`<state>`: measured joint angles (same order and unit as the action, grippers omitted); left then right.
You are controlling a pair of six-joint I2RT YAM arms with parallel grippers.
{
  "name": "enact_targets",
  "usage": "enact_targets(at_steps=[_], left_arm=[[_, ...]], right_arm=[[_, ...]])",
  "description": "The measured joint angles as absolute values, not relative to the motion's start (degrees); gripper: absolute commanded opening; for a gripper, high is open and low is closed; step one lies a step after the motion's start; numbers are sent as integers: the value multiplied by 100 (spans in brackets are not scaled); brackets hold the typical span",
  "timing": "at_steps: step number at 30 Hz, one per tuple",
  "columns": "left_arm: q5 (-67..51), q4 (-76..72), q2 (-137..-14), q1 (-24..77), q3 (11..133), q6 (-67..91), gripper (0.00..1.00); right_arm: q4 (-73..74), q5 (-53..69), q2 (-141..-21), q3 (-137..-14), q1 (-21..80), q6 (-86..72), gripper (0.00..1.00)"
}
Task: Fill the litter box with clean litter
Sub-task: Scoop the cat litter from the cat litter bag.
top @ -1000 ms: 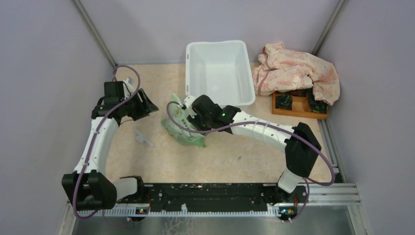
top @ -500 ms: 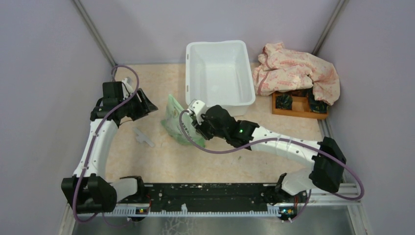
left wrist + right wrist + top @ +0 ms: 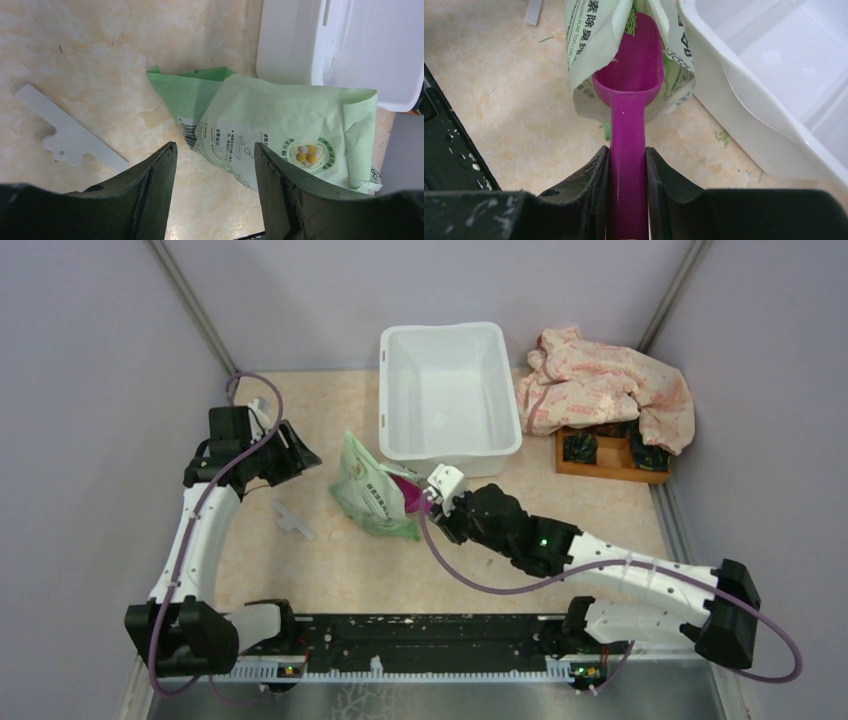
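Note:
The litter box (image 3: 450, 448) is the big white tub at the back centre, its inside bare white (image 3: 774, 65). A green-and-white printed bag (image 3: 368, 495) lies just in front of its left corner. My right gripper (image 3: 628, 152) is shut on the handle of a magenta scoop (image 3: 630, 95); the scoop's bowl pokes into the bag's mouth (image 3: 594, 45). Clean litter (image 3: 632, 22) shows as green granules inside the bag past the bowl, and a few bits (image 3: 722, 137) lie on the table beside the tub wall. My left gripper (image 3: 215, 147) hovers open and holds nothing, left of the bag (image 3: 280, 135).
A flat white plastic strip (image 3: 292, 519) lies on the table between the left arm and the bag. A crumpled pink cloth (image 3: 610, 390) partly covers a small wooden tray (image 3: 600, 462) at the back right. Pale lavender walls close in on three sides.
My right arm has drawn back to the right and nearer, so the scoop now shows at the bag's mouth. The bag has shifted and stands up more. The left arm is still.

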<state>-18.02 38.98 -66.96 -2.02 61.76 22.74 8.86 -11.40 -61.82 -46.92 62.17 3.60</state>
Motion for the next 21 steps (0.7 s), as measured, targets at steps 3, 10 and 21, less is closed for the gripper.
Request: enact_targets(at_steps=[3,10,21], left_arm=[[-1798,3907,-6696,-202,6228,2287,64],[-1800,3938,-6698,-202,6407,2294,64],[-1800,3942,-6812,-202,6595,2331,64]], right_arm=[[886,-1282,-5581,-4333,6300,403,0],[858,-1691,-4713,-3981,6466,432,0],[1234,-2134,-4842,-4145,6665,375,0]])
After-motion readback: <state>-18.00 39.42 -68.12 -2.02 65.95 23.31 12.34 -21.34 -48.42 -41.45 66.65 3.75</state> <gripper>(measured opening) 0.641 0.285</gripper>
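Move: Some 12 cm to the right hand's left and 3 cm ahead stands the open cat litter bag, its middle about 10 cm lower, with the held scoop's bowl in its mouth. The litter box's middle lies roughly 24 cm ahead and 4 cm right, 13 cm below; a white flat tool lies 30 cm left and 3 cm back, down on the table. From the left hand the bag is about 11 cm right, 5 cm back and 12 cm below. Drawing the purple scoop out of the bag's mouth, the right hand goes about 4 cm to the right and a little back, rising nearly 3 cm as it tips the bowl end up some 10 degrees, then stops going sideways, sinks about 1 cm and eases the tilt back; the fingers keep their grip on the handle. The empty left hand rises about 2 cm and edges forward, fingers unchanged. ##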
